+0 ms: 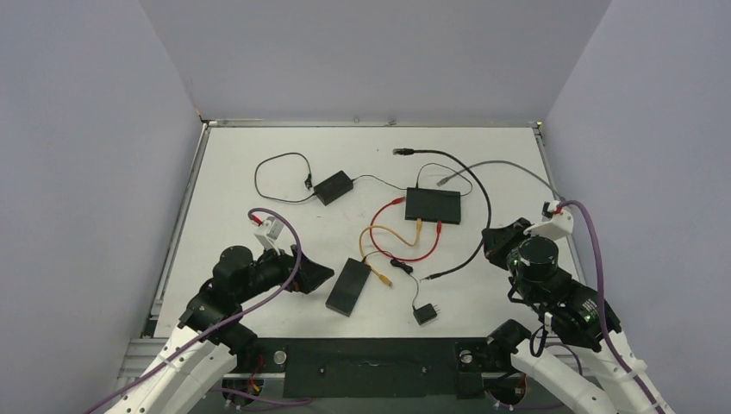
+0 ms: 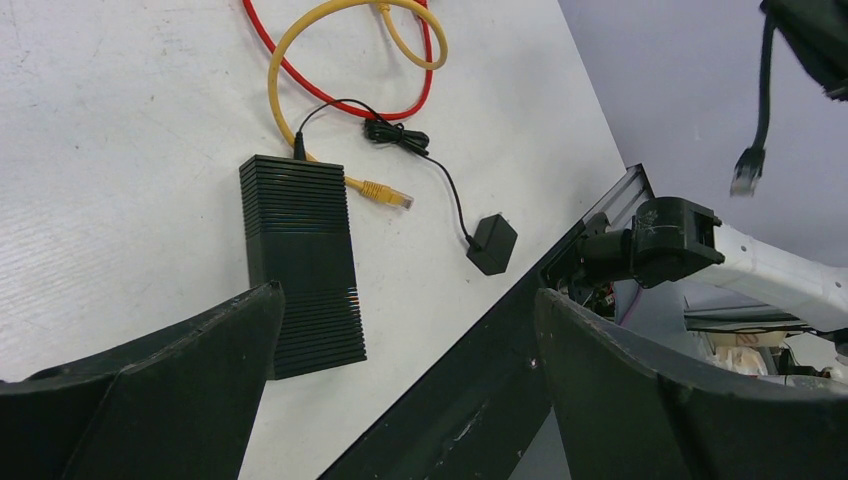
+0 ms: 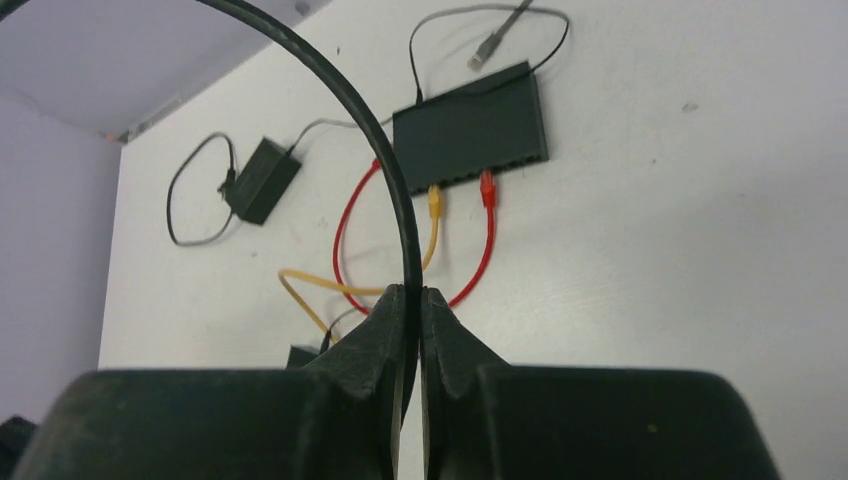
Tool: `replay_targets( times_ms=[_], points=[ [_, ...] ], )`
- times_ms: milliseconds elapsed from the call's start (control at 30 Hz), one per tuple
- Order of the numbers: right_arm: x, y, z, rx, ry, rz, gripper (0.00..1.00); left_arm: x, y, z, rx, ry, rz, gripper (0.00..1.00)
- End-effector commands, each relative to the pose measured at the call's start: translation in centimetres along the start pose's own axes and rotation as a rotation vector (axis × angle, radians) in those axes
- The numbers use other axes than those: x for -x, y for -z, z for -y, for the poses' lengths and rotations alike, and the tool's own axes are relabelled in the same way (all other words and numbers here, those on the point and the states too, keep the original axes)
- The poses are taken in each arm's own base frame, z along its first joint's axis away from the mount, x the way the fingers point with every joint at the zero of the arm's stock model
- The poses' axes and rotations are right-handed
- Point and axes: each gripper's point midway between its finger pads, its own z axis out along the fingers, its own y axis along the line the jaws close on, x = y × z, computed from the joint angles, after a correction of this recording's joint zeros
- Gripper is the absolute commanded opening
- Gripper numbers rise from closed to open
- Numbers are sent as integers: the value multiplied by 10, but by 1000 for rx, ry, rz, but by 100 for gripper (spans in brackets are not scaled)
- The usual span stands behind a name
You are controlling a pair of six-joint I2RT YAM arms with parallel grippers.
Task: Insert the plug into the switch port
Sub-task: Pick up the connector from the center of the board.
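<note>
The black switch (image 1: pixel 434 205) lies flat at the table's middle right, with a yellow plug (image 3: pixel 435 200) and a red plug (image 3: pixel 487 187) in its front ports. My right gripper (image 3: pixel 411 295) is shut on a black cable (image 3: pixel 340 80), held above the table to the right of the switch (image 3: pixel 470 125). The cable's short end hangs free below the gripper with a plug (image 2: pixel 745 170) on it. Its other plug (image 1: pixel 402 151) sticks out in the air above the table. My left gripper (image 2: pixel 410 295) stands open and empty near the front left, next to a ribbed black box (image 2: pixel 300 250).
A loose yellow plug (image 2: pixel 385 193) and a small black wall adapter (image 2: pixel 492 243) lie near the ribbed box (image 1: pixel 349 286). A power brick (image 1: pixel 333 186) with a thin looped lead sits at the back left. A grey cable plug (image 3: pixel 488 45) lies behind the switch. Red and yellow cables loop between both boxes.
</note>
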Motion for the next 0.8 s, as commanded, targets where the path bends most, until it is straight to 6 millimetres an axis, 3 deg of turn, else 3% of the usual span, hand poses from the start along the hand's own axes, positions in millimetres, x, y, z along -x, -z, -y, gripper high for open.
replay_targets(
  times_ms=[0,267,767],
  points=[
    [-52,9,-4,91,38,-188,0,21,4,21,-57,-11,54,96],
    [-72,20,-43,365,123,-247,0,23,6,24,-62,-2,59,96],
    [-93,19,-83,568,250,-307,0,50,31,38,-51,-26,179,96]
  ],
)
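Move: The black cable's leading plug, at the far end of the arc held up by the right hand, is about 23 cm ahead of the open left hand, 17 cm right and 8 cm above. From the right hand, the left gripper lies some 33 cm left, 5 cm back and 8 cm lower; the switch is 15 cm ahead, 5 cm left, and the power adapter 11 cm back, 10 cm left, both about 25 cm below. Keeping the black cable pinched between its shut fingers, the right hand swings left towards the left gripper by about 9 cm, turning some 35 degrees counter-clockwise; early on it also draws back and sinks, about 4 cm each, then runs on left almost level. The left hand waits with its fingers wide open, then late on rises about 4 cm, nearing the height of the approaching plug without closing. ##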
